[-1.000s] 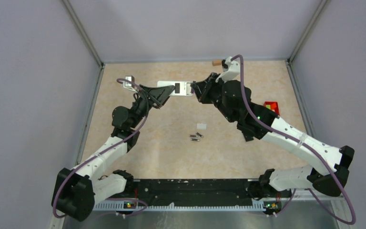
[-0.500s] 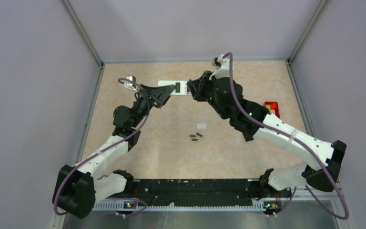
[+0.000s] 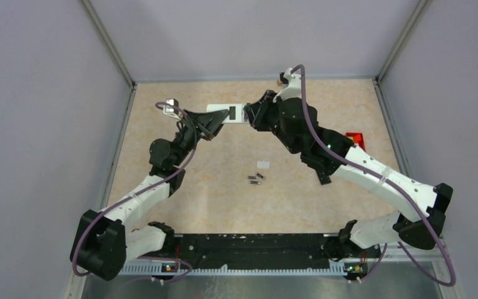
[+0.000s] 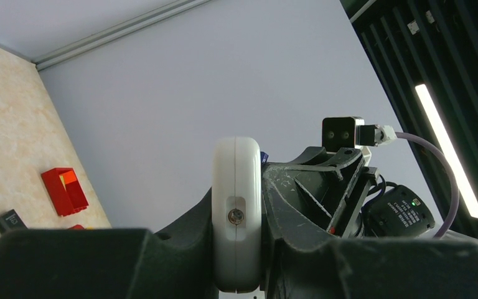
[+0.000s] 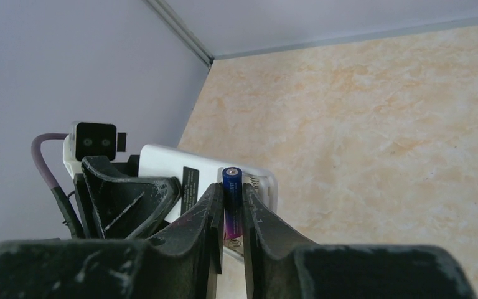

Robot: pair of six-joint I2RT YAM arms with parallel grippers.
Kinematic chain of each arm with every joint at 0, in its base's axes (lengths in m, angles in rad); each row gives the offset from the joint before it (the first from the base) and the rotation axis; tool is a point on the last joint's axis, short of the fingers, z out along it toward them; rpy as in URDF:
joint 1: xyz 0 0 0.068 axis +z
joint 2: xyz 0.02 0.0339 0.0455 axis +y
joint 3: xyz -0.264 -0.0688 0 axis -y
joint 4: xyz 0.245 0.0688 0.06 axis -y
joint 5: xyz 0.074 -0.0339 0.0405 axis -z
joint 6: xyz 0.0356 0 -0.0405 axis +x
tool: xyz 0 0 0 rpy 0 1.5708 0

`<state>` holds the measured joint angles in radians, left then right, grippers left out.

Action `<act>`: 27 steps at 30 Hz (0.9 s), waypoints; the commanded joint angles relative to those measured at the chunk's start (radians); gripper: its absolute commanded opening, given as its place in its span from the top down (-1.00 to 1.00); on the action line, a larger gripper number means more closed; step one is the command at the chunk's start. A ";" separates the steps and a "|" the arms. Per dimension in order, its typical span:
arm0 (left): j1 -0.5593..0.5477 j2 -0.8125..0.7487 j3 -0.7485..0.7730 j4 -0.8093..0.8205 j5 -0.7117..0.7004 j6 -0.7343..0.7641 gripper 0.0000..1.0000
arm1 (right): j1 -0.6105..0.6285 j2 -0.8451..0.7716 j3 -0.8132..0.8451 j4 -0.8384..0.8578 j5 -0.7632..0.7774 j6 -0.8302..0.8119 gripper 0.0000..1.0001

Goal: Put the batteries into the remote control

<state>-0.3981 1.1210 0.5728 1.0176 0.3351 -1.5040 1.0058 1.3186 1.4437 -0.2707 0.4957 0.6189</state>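
My left gripper [image 3: 211,126] is shut on one end of the white remote control [image 3: 227,115], holding it off the table; in the left wrist view the remote [image 4: 237,212] stands edge-on, clamped between the jaws of that gripper [image 4: 237,249]. My right gripper [image 5: 229,215] is at the remote's [image 5: 162,167] open battery bay, where springs show. Its fingers are opening around a blue-purple battery [image 5: 231,199] that lies in the bay. Two or three more batteries [image 3: 256,179] lie loose mid-table.
A small white flat piece [image 3: 262,165] lies just behind the loose batteries. A red box [image 3: 355,138] sits to the right, partly under the right arm, and a small wooden block [image 3: 281,80] stands by the back wall. Grey walls enclose the table.
My right gripper has shifted slightly left and back, closer onto the remote's end, and its arm has swung along. The left gripper and remote have stayed nearly still.
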 commanded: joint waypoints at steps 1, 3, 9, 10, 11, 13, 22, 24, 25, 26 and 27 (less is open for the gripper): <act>-0.002 0.010 0.002 0.136 -0.013 -0.033 1.00 | 0.004 0.018 0.060 -0.032 -0.013 0.005 0.65; -0.002 0.009 0.002 0.137 -0.012 -0.032 1.00 | 0.005 0.025 0.068 -0.039 -0.017 0.004 0.65; -0.003 0.000 0.001 0.126 -0.015 -0.023 1.00 | 0.004 0.035 0.087 -0.055 -0.029 -0.001 0.54; -0.002 0.000 0.001 0.125 -0.015 -0.021 1.00 | 0.004 0.036 0.091 -0.061 -0.029 -0.002 0.46; -0.002 0.000 0.002 0.124 -0.015 -0.021 1.00 | 0.004 0.036 0.094 -0.063 -0.027 -0.001 0.38; -0.002 0.002 0.002 0.124 -0.015 -0.021 1.00 | 0.004 0.034 0.100 -0.069 -0.023 -0.002 0.29; -0.002 0.000 0.003 0.119 -0.018 -0.014 1.00 | 0.004 0.017 0.115 -0.080 -0.006 0.001 0.18; -0.002 0.000 0.004 0.119 -0.019 -0.012 1.00 | 0.004 0.009 0.116 -0.077 -0.009 0.001 0.17; -0.002 0.000 0.003 0.120 -0.020 -0.009 1.00 | 0.004 0.003 0.116 -0.072 -0.013 0.002 0.15; -0.002 -0.001 0.003 0.120 -0.024 -0.005 1.00 | 0.005 -0.005 0.114 -0.067 -0.019 0.004 0.11; -0.002 -0.001 0.004 0.119 -0.027 0.000 1.00 | 0.004 -0.013 0.108 -0.050 -0.039 0.005 0.03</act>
<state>-0.4000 1.1355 0.5667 1.0401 0.3305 -1.5158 1.0061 1.3510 1.5139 -0.3313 0.4618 0.6296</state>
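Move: The battery already lies over its slot in the remote, between the right fingertips and within about 1 cm of them, slightly ahead and level in height. From the right hand, the slot still empty is some 1 cm to the right and 1 cm ahead. The black label is about 3 cm left and 1 cm ahead, the remote's middle about 5 cm left and 1 cm ahead, all at hand height. From the left hand, which holds the remote, the battery is some 6 cm right, level with it both ahead and in height. The right fingers let go of the battery, spreading from a narrow gap to nearly half open on either side of it. As they part, the hand edges left about 1 cm towards the black label, dipping slightly, then rises nearly 1 cm from that dip. The left hand keeps its grip and holds the remote still. ##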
